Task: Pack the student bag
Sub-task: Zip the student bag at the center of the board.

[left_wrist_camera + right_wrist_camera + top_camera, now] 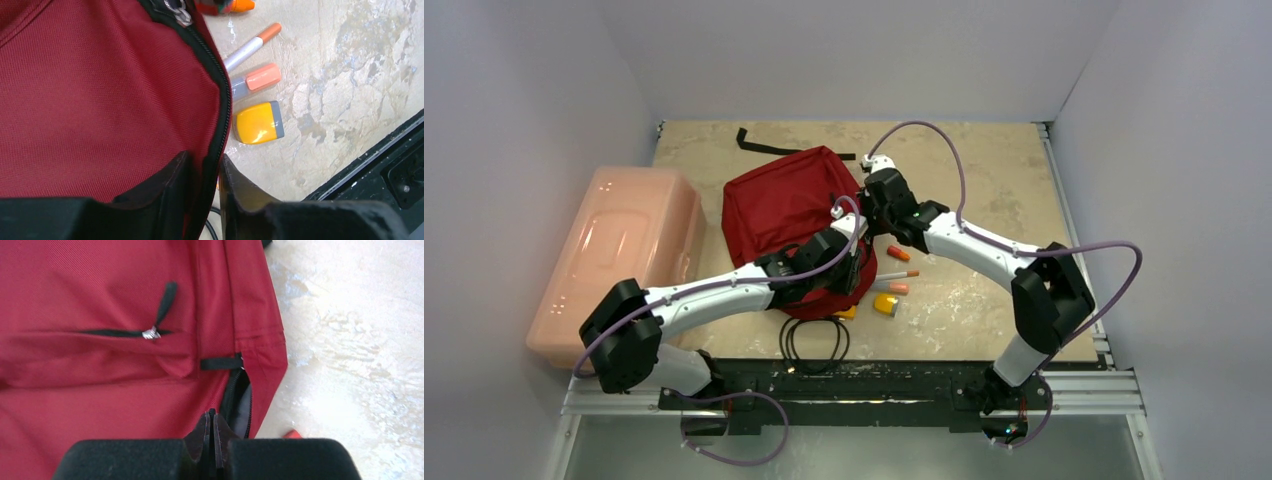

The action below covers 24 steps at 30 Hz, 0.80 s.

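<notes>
The student bag, dark red with black zippers, lies in the middle of the table. My left gripper is at its near right edge; in the left wrist view the left gripper is closing on the bag's black zipper edge, one finger on each side. My right gripper is at the bag's far right side. In the right wrist view the right gripper is shut over the bag, beside a partly open zipper.
Loose items lie right of the bag: an orange-capped marker, a pink-capped highlighter, a yellow block and an orange piece. A pale pink plastic box stands at the left. A black cable loop lies at the near edge.
</notes>
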Each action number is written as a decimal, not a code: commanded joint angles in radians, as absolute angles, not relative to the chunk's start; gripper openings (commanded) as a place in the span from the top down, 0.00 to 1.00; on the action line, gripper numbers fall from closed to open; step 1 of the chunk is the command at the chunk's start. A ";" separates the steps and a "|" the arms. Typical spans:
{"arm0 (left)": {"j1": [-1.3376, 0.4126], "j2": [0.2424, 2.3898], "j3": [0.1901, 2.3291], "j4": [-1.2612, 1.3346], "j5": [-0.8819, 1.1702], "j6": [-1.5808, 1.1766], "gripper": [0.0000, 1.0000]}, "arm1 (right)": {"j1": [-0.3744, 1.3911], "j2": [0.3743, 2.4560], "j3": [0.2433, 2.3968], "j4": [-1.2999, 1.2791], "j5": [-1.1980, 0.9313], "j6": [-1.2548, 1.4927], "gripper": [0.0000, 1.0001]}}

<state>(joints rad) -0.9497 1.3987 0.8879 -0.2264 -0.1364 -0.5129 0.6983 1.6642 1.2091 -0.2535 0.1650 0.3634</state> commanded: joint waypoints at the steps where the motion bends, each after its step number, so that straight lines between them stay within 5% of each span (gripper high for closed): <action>1: -0.955 1.409 0.882 -0.214 -0.121 -0.508 0.80 | 0.683 1.619 1.193 -0.072 0.172 0.486 1.00; 6: -0.954 1.389 0.851 -0.184 -0.099 -0.498 1.00 | 0.654 1.718 1.238 0.050 0.201 0.522 1.00; 24: -1.033 1.266 0.713 -0.074 -0.016 -0.444 1.00 | 0.468 1.906 1.383 0.204 0.248 0.418 1.00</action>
<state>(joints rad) -0.9714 1.3327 0.7639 -0.0547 -0.1585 -0.4477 0.5323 1.9236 1.3148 0.0082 0.1638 0.4927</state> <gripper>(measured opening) 0.035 0.010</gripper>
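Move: Directly between the left hand's half-open fingers runs the student bag's zippered edge; from that hand the yellow block lies about 9 cm right and 2 back, the salmon-capped marker 10 right and 2 ahead, both some 7 lower. The right hand, shut on the zipper pull, has the zip's far end about 9 cm straight ahead and 4 lower. From it, the small pocket pull is 6 ahead, 9 left, 3 lower; the red bottle 2 back, 8 right, 9 lower. Pulling forward about 10 cm along the still-open stretch of zip, the right hand first rises a couple of centimetres, then dips to some 3 cm below its start, easing right late on and turning about 15 degrees clockwise with its fingers kept shut. The left fingers close early and pinch the bag's edge, staying put while the wrist tips slightly up. ##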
